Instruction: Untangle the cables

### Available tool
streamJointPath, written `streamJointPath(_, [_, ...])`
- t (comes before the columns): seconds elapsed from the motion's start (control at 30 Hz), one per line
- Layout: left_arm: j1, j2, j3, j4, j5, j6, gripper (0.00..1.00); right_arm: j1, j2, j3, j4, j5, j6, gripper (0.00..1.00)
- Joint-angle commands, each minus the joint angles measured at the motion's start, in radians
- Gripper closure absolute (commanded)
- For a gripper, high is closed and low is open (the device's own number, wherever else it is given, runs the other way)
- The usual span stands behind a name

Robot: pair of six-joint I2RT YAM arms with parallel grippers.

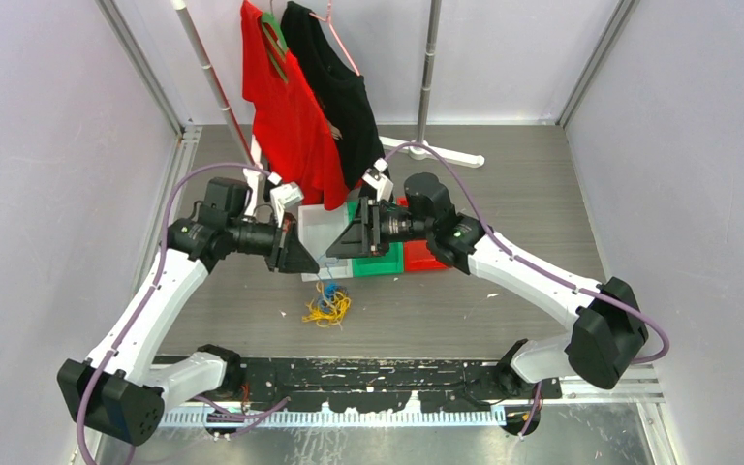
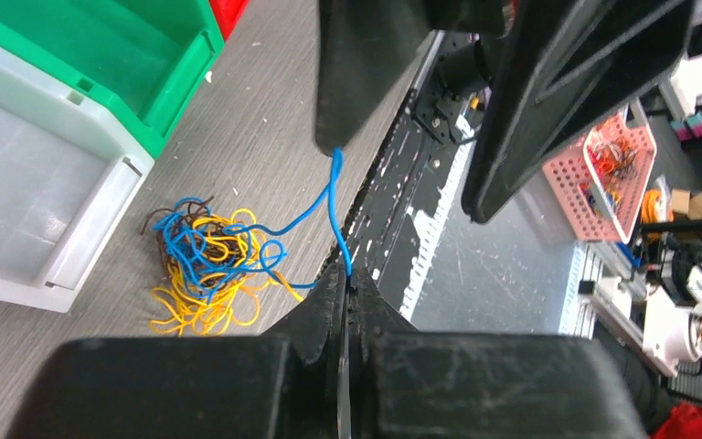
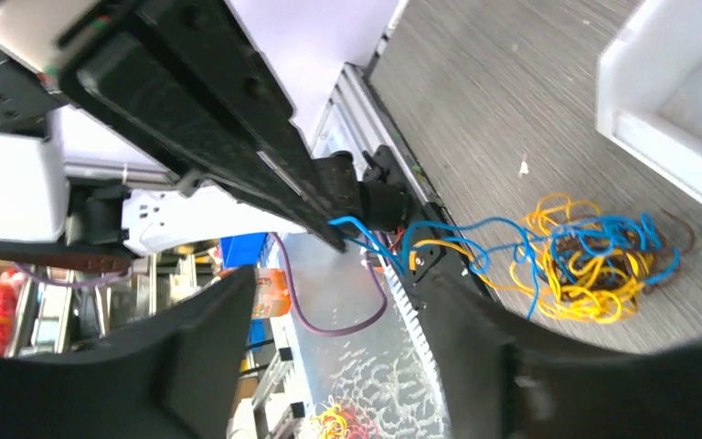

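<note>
The cables (image 1: 327, 305) lie as a small tangle of yellow, blue and dark strands on the table in front of the bins, also seen as the cables (image 2: 206, 265) and the cables (image 3: 585, 265). One blue cable (image 2: 329, 206) rises out of the bunch. My left gripper (image 2: 347, 274) is shut on this blue cable just above the tangle. The strand's upper end reaches the tip of one finger (image 2: 366, 73) of my right gripper (image 3: 338, 293), which stands open facing the left gripper (image 1: 308, 263), with nothing between its jaws.
A white bin (image 1: 322, 232), a green bin (image 1: 380, 263) and a red bin (image 1: 423, 258) stand just behind the grippers. A red shirt (image 1: 286, 116) and a black shirt (image 1: 341, 87) hang on a rack at the back. A black rail (image 1: 397, 378) runs along the near table edge.
</note>
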Motion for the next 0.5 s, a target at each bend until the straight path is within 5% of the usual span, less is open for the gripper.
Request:
streamJointPath(0.0, [-0.005, -0.035, 0.067, 0.016, -0.045, -0.106, 1.00, 0.008, -0.067, 0.008, -0.069, 0.148, -0.109, 0.15])
streamJointPath(0.27, [-0.003, -0.094, 0.090, 0.062, -0.192, -0.288, 1.00, 0.160, -0.185, -0.090, -0.081, 0.596, -0.292, 0.05])
streamJointPath(0.47, [-0.003, -0.116, 0.125, 0.014, -0.168, -0.327, 1.00, 0.203, -0.141, -0.129, 0.042, 0.636, -0.254, 0.08])
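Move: The tangle of blue, yellow and brown cables lies under both hands. From the left hand, which already pinches a blue strand, it is about 18 cm below, 2 cm back and 1 cm right; from the opening right hand, some 20 cm below, 4 cm back and 3 cm left. Counted from the right hand, the white bin's middle is about 11 cm ahead and 4 cm left, the green bin's 11 cm ahead and 7 cm right, both low on the table. The blue loop comes free of the right fingertip as that gripper, already part open, spreads nearly full and sinks about 3 cm, easing right, its fingers tipping down and swinging clockwise while it rolls. The left hand keeps its pinch on the blue strand and rises some 3 cm, slightly forward and left, turning counter-clockwise, so the hands part. ##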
